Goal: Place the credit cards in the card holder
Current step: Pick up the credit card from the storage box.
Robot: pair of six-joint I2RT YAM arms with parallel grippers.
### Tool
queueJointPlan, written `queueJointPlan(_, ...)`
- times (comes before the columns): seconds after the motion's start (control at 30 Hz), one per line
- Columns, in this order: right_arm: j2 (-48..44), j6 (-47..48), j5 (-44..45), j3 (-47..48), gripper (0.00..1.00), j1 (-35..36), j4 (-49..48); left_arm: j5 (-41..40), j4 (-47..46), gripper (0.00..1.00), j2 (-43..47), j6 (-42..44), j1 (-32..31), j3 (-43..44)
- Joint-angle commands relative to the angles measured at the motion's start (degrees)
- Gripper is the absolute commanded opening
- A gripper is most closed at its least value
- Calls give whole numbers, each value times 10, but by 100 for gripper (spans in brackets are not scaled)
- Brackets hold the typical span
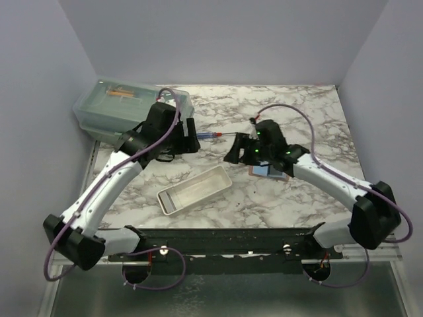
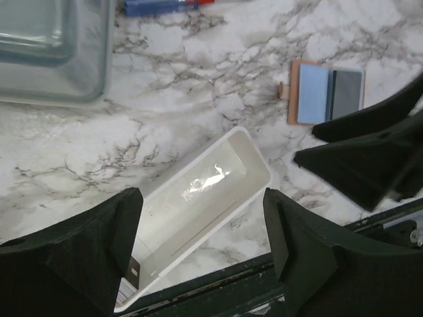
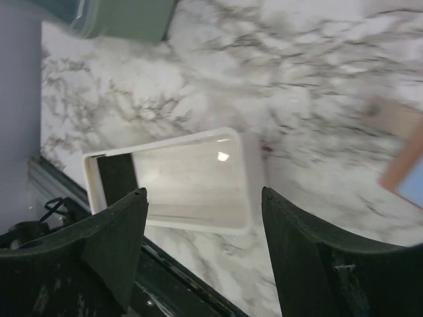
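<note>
The tan card holder (image 2: 291, 99) lies flat on the marble, right of centre. A light blue credit card (image 2: 312, 93) and a darker grey-blue one (image 2: 347, 90) lie side by side on its face. I cannot tell whether they sit inside pockets. In the top view the card holder (image 1: 283, 176) and a blue card (image 1: 265, 170) show just under my right wrist. My right gripper (image 1: 236, 150) (image 3: 203, 195) hovers left of the holder, open and empty. My left gripper (image 1: 187, 142) (image 2: 201, 198) is open and empty above the table's middle.
A long white tray (image 1: 193, 190) (image 2: 254, 155) (image 3: 248, 172) lies diagonally near the front rail. A clear green lidded container (image 1: 129, 105) (image 2: 53, 59) stands at the back left. A blue screwdriver (image 1: 208, 135) (image 2: 158, 6) lies between the two grippers.
</note>
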State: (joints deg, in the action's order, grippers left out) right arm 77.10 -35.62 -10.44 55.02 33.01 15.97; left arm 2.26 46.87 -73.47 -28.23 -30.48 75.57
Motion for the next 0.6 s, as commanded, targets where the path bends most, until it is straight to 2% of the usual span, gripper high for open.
queueJointPlan(0.0, 89, -66, -16, 67, 73, 97, -70, -107, 15, 81, 95, -10, -1, 14)
queueJointPlan(0.13, 186, -86, -30, 140, 73, 171, -93, -88, 0, 82, 144, -18, -1, -1)
queueJointPlan(0.33, 301, -134, -78, 201, 73, 247, -152, -63, -5, 83, 181, -16, -1, -25)
queueJointPlan(0.43, 356, -150, -101, 231, 72, 258, -151, -50, -5, 83, 194, -10, -2, -39)
queueJointPlan(0.57, 377, -155, -93, 243, 73, 260, -152, -36, -5, 83, 213, -8, -1, -59)
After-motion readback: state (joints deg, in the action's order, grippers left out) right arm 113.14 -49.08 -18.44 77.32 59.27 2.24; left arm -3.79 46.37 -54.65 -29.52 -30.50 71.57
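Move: Off to the right hand's left, roughly 24 cm across, 11 cm nearer the base and some 12 cm below, the credit cards stand in the left end of the storage box. The box's middle is about 15 cm left, 8 cm back and 13 cm below; the open card holder lies 12 cm to the right, about level and 15 cm below. From the left hand, the credit cards are about 10 cm back, 5 cm left and 20 cm below. Sweeping left over the storage box, the empty right hand covers about 24 cm and draws back some 10 cm towards the credit cards, sinking about 6 cm, mostly late on. Its wrist turns counter-clockwise about 25 degrees and tips down a little, fingers staying wide open. The left hand, also open, rises and ends some 7 cm up, slightly back and left. ##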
